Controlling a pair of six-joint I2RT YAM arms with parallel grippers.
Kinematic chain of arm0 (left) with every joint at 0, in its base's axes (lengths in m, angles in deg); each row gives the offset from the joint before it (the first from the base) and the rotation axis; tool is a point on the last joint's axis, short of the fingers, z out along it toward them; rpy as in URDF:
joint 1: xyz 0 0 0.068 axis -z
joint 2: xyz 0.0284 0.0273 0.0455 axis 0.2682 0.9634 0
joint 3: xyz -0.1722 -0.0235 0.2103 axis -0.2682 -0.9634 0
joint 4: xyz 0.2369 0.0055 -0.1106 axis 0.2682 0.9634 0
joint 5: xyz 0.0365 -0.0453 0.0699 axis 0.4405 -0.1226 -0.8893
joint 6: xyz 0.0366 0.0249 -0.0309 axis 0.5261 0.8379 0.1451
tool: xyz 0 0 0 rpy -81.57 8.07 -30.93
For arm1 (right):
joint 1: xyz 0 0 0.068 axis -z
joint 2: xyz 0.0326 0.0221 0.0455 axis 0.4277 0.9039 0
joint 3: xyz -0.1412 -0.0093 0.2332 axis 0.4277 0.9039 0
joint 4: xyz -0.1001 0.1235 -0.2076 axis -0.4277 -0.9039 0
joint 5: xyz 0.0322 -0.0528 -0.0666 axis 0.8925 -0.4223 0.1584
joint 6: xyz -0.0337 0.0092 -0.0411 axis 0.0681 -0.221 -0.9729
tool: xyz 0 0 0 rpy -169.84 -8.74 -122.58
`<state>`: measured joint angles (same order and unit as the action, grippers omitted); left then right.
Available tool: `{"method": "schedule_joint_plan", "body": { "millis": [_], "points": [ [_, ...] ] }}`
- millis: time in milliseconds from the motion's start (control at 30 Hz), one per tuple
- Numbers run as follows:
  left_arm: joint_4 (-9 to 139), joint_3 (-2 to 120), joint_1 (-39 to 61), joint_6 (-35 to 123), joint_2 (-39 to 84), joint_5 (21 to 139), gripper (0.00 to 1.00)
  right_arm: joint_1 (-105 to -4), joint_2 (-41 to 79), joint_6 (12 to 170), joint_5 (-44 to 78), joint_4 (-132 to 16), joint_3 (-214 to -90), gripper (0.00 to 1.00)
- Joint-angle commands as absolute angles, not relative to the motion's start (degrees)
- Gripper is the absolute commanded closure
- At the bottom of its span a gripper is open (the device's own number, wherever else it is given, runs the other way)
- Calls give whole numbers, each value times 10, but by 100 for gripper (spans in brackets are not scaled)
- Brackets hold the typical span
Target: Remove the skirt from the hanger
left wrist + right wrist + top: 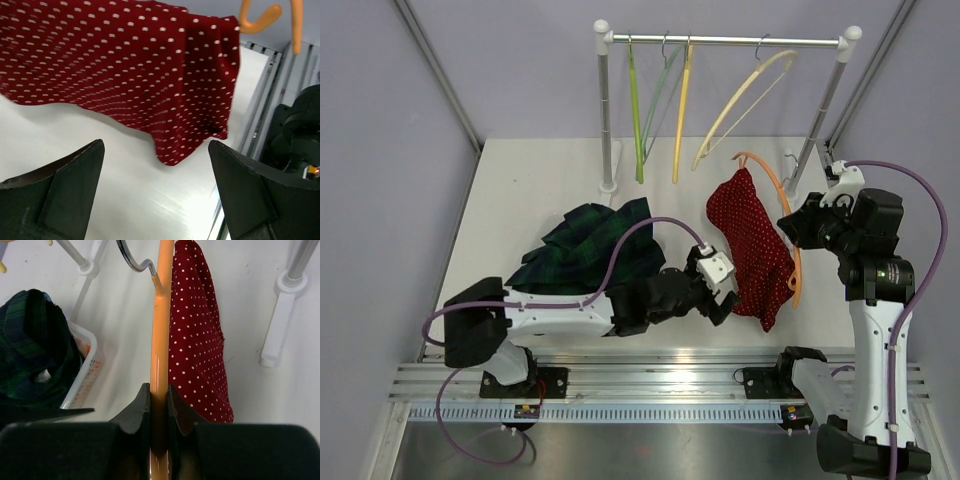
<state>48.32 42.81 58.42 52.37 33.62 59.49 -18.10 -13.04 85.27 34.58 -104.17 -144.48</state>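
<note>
A red skirt with white dots (752, 245) hangs from an orange hanger (790, 235) held above the table; the skirt (196, 340) drapes to the right of the hanger bar (160, 340) in the right wrist view. My right gripper (159, 400) is shut on the orange hanger bar. My left gripper (725, 295) is open just left of the skirt's lower edge. In the left wrist view the skirt (125, 65) hangs ahead of the spread fingers (80, 175), its low corner just beyond them, with nothing between them.
A dark green plaid garment (590, 250) fills a white basket (85, 370) at the left. A clothes rail (720, 40) at the back carries several empty hangers (680, 110). Its white posts (606, 110) stand on the table.
</note>
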Motion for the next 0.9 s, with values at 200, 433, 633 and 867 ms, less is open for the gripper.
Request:
{"method": "schedule_joint_plan", "body": {
  "millis": [200, 433, 633, 867],
  "points": [
    [274, 499, 605, 471, 469, 603, 15, -165, -149, 888, 409, -961, -1443, 100],
    [258, 544, 605, 500, 540, 571, 89, -159, -157, 883, 404, -964, -1442, 100],
    [264, 489, 605, 555, 449, 583, 100, -158, -164, 862, 360, -960, -1429, 100],
    [371, 460, 605, 616, 279, 589, 100, -158, -162, 811, 266, -949, -1414, 100]
  ]
}}
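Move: The skirt's lower hem hangs about 8 cm to the right of the open left hand, level with it fore and aft and some 4 cm lower. The orange hanger's near end is about 16 cm to its right, 3 cm ahead and 4 cm higher. From the right hand, which already grips the hanger, the hem lies some 16 cm back, 6 cm left and 10 cm down. Left hand reaches some 8 cm right, pinches the skirt's hem, pulls up and left; right keeps the hanger. ##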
